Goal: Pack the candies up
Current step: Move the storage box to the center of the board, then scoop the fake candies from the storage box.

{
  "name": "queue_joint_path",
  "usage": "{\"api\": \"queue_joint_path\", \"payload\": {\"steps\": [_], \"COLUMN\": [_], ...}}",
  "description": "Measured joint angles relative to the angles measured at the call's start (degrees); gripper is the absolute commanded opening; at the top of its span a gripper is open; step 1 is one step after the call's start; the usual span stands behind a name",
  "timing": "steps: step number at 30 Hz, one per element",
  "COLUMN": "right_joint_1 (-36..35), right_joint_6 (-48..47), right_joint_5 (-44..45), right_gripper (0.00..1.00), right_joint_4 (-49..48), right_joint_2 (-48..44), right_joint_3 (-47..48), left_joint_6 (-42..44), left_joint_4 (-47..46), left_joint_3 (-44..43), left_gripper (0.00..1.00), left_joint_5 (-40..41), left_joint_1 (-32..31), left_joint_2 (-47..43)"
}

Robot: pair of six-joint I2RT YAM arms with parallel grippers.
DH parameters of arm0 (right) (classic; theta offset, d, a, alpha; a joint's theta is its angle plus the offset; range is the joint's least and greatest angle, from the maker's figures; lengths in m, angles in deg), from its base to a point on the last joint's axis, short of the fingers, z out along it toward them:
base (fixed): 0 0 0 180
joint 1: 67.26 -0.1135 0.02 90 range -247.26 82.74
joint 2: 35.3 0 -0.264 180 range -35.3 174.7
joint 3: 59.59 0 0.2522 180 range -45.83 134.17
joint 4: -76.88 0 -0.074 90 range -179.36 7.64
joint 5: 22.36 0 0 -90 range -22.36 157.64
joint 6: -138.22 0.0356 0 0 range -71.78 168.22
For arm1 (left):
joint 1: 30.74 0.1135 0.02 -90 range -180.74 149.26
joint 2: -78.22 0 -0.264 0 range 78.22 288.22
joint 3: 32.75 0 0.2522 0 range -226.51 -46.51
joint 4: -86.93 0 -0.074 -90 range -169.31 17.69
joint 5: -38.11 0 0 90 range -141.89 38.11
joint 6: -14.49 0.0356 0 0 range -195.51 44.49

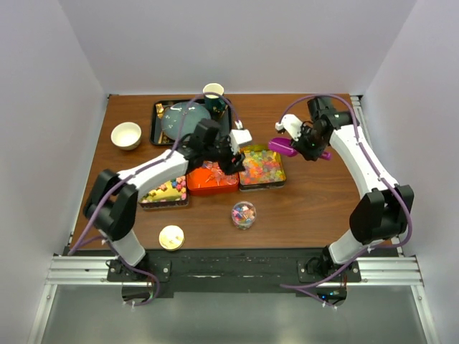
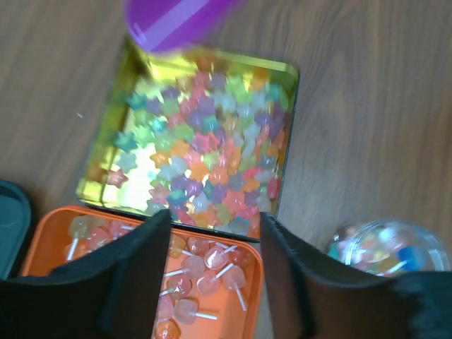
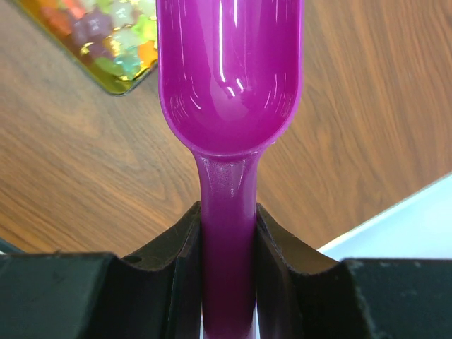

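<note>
Multicoloured star-like candies [image 2: 205,155] fill a square gold tin [image 1: 275,184]. Pink lollipop candies [image 2: 198,272] lie in an orange tray [image 1: 197,189] beside it. A small round clear jar [image 1: 244,214] holds a few mixed candies and also shows as the jar [image 2: 385,247] in the left wrist view. My left gripper [image 2: 215,233] hangs open over the orange tray's far edge, with nothing between its fingers [image 2: 141,261]. My right gripper [image 3: 228,233] is shut on the handle of a purple scoop [image 3: 229,70]. The scoop's bowl is empty and sits just past the tin's far right corner [image 3: 106,42].
A third tray [image 1: 147,201] with yellow and pink sweets lies left of the orange one. A round gold lid [image 1: 171,237] sits near the front. At the back stand a white bowl [image 1: 126,135], a black tray [image 1: 155,122] bearing a blue-grey plate, and a cup [image 1: 213,92].
</note>
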Motion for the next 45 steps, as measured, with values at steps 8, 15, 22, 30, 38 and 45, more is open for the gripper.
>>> {"api": "queue_joint_path", "payload": {"steps": [8,15,22,30,38,45], "right_joint_1": [-4.66,-8.79,-12.70,-13.68,-17.81,-19.76], "right_joint_6": [-17.14,-31.47,-40.02,-44.39,-44.52,-42.27], "right_joint_5": [1.79,12.59,25.18,31.43,34.58,36.70], "right_gripper": [0.00,0.00,0.00,0.00,0.00,0.00], "right_joint_4": [5.88,12.11,13.77,13.55,13.29,13.22], "right_joint_2": [3.78,17.35,23.12,23.52,23.41,23.41], "right_joint_3": [4.94,20.65,22.88,22.16,15.34,11.87], "left_joint_6": [-7.56,-11.85,-14.34,-15.06,-16.37,-17.75], "left_joint_4": [0.28,1.77,1.95,1.07,1.42,3.72], "left_joint_3": [0.13,11.61,16.31,19.41,20.33,20.39], "left_gripper": [0.00,0.00,0.00,0.00,0.00,0.00], "left_joint_5": [-6.23,-6.78,-4.24,-1.92,-0.79,3.21], "left_joint_1": [7.08,8.52,11.87,18.84,28.61,37.53], "left_joint_2": [-6.62,-8.35,-12.92,-18.78,-19.19,-21.73]}}
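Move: Some 12 cm to the left of the right hand, 4 cm nearer the base and 12 cm lower, lies the gold storage box of gummy candies; that hand holds the purple scoop. The orange lollipop box adjoins it, about 29 cm left and 5 cm back of the right hand. From the empty left hand, the gold box is about 9 cm right, level fore and aft; the orange box 8 cm left and 1 cm back; the star-candy box 23 cm left and 6 cm back; all about 9 cm below. Sweeping left about 25 cm, the left hand clears the gold box: it first rises some 6 cm, shuts its empty fingers, dips, passes the orange box and turns counter-clockwise. The right hand keeps its grip on the scoop, going forward 8 cm, then partly back and down, while turning counter-clockwise and rolling its left side down, each about 50 degrees, bringing the bowl over the gold box's near right part. ##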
